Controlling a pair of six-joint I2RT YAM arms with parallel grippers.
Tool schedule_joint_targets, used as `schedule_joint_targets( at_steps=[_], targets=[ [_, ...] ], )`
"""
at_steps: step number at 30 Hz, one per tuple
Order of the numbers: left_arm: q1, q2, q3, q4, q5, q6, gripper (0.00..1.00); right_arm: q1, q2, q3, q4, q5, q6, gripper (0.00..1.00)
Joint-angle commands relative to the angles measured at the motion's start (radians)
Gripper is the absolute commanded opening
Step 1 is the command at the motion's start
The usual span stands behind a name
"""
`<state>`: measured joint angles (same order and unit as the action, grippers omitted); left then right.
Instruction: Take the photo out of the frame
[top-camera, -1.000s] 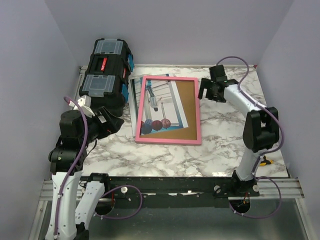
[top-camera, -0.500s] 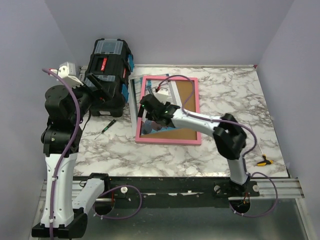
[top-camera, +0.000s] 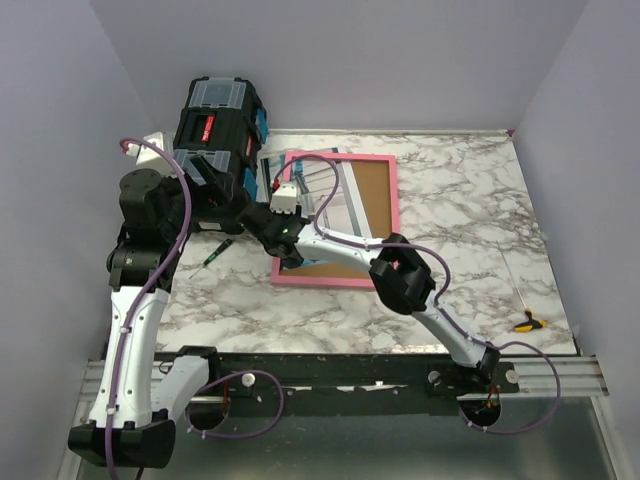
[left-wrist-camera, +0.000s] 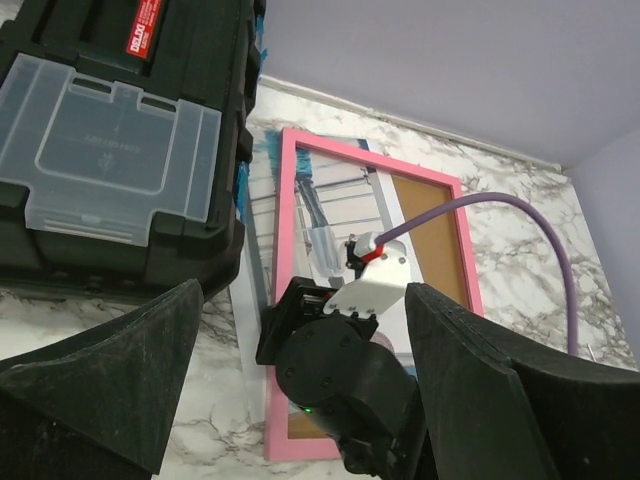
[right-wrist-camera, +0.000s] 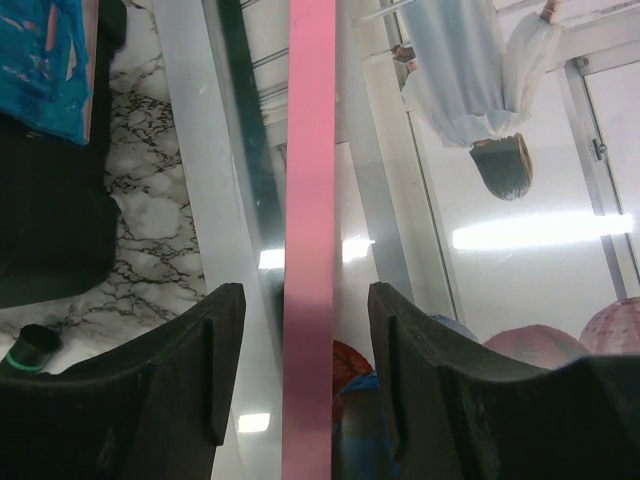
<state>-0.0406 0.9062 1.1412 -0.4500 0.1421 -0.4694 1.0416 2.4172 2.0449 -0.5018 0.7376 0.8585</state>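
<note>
The pink frame (top-camera: 332, 281) lies flat on the marble table with the photo (top-camera: 338, 205) still in it, askew over the cork-brown back. In the right wrist view the photo (right-wrist-camera: 470, 90) shows pale structures and red and blue balls near my fingers. My right gripper (top-camera: 265, 228) reaches across to the frame's left rail (right-wrist-camera: 310, 150). The right gripper (right-wrist-camera: 305, 300) straddles that rail, open, with a gap on each side. My left gripper (top-camera: 210, 190) hovers high beside the toolbox. It (left-wrist-camera: 300, 300) is wide open and holds nothing, looking down on the frame (left-wrist-camera: 455, 240).
A black toolbox (top-camera: 215, 140) with clear lids stands just left of the frame. A pale sheet (right-wrist-camera: 190, 150) sticks out under the frame's left side. A small green-tipped screwdriver (top-camera: 215, 252) lies near the toolbox, and a yellow-black tool (top-camera: 527, 324) lies at the right front.
My right arm swept from the frame's far right, across the photo, to its left rail, and its jaws narrowed around that rail. The left arm shifted beside the toolbox, still open.
</note>
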Motion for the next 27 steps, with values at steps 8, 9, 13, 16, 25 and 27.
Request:
schedule_joint_targets(
  at_steps=[8, 9, 13, 16, 25, 27],
  targets=[
    [0.031, -0.053, -0.02, 0.06, -0.023, 0.011, 0.84, 0.017, 0.186, 0.184, -0.14, 0.182, -0.041, 0.44],
    [0.031, -0.053, -0.021, 0.061, -0.021, 0.009, 0.84, 0.018, 0.185, 0.185, -0.141, 0.181, -0.037, 0.4],
    [0.031, -0.052, -0.026, 0.065, -0.011, 0.003, 0.84, 0.018, 0.147, 0.197, -0.136, 0.165, -0.039, 0.23],
    [0.044, -0.053, -0.028, 0.066, -0.01, 0.003, 0.83, 0.017, 0.097, 0.232, -0.144, 0.155, -0.054, 0.15],
    [0.055, -0.05, -0.034, 0.069, -0.004, 0.001, 0.83, -0.043, -0.238, 0.101, -0.169, 0.096, -0.134, 0.01],
    [0.056, -0.049, -0.036, 0.072, 0.002, -0.001, 0.83, -0.089, -0.337, -0.002, -0.153, 0.034, -0.171, 0.01]
  ],
)
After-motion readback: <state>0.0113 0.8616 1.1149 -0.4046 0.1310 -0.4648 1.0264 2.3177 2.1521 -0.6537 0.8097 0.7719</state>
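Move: The pink frame's left bar runs just under the right hand's open fingers, about 1 cm ahead and 4 cm below. The photo's middle lies about 10 cm to the right of that hand, level with it and 5 cm down. The near toolbox stands roughly 18 cm left and 5 cm ahead, and the green screwdriver lies some 18 cm left and 11 cm back. From the left hand the bar is about 9 cm right, 5 cm ahead and 29 cm below. The right hand sinks about 3 cm, pinches the pink frame's left bar, then lifts some 11 cm. ##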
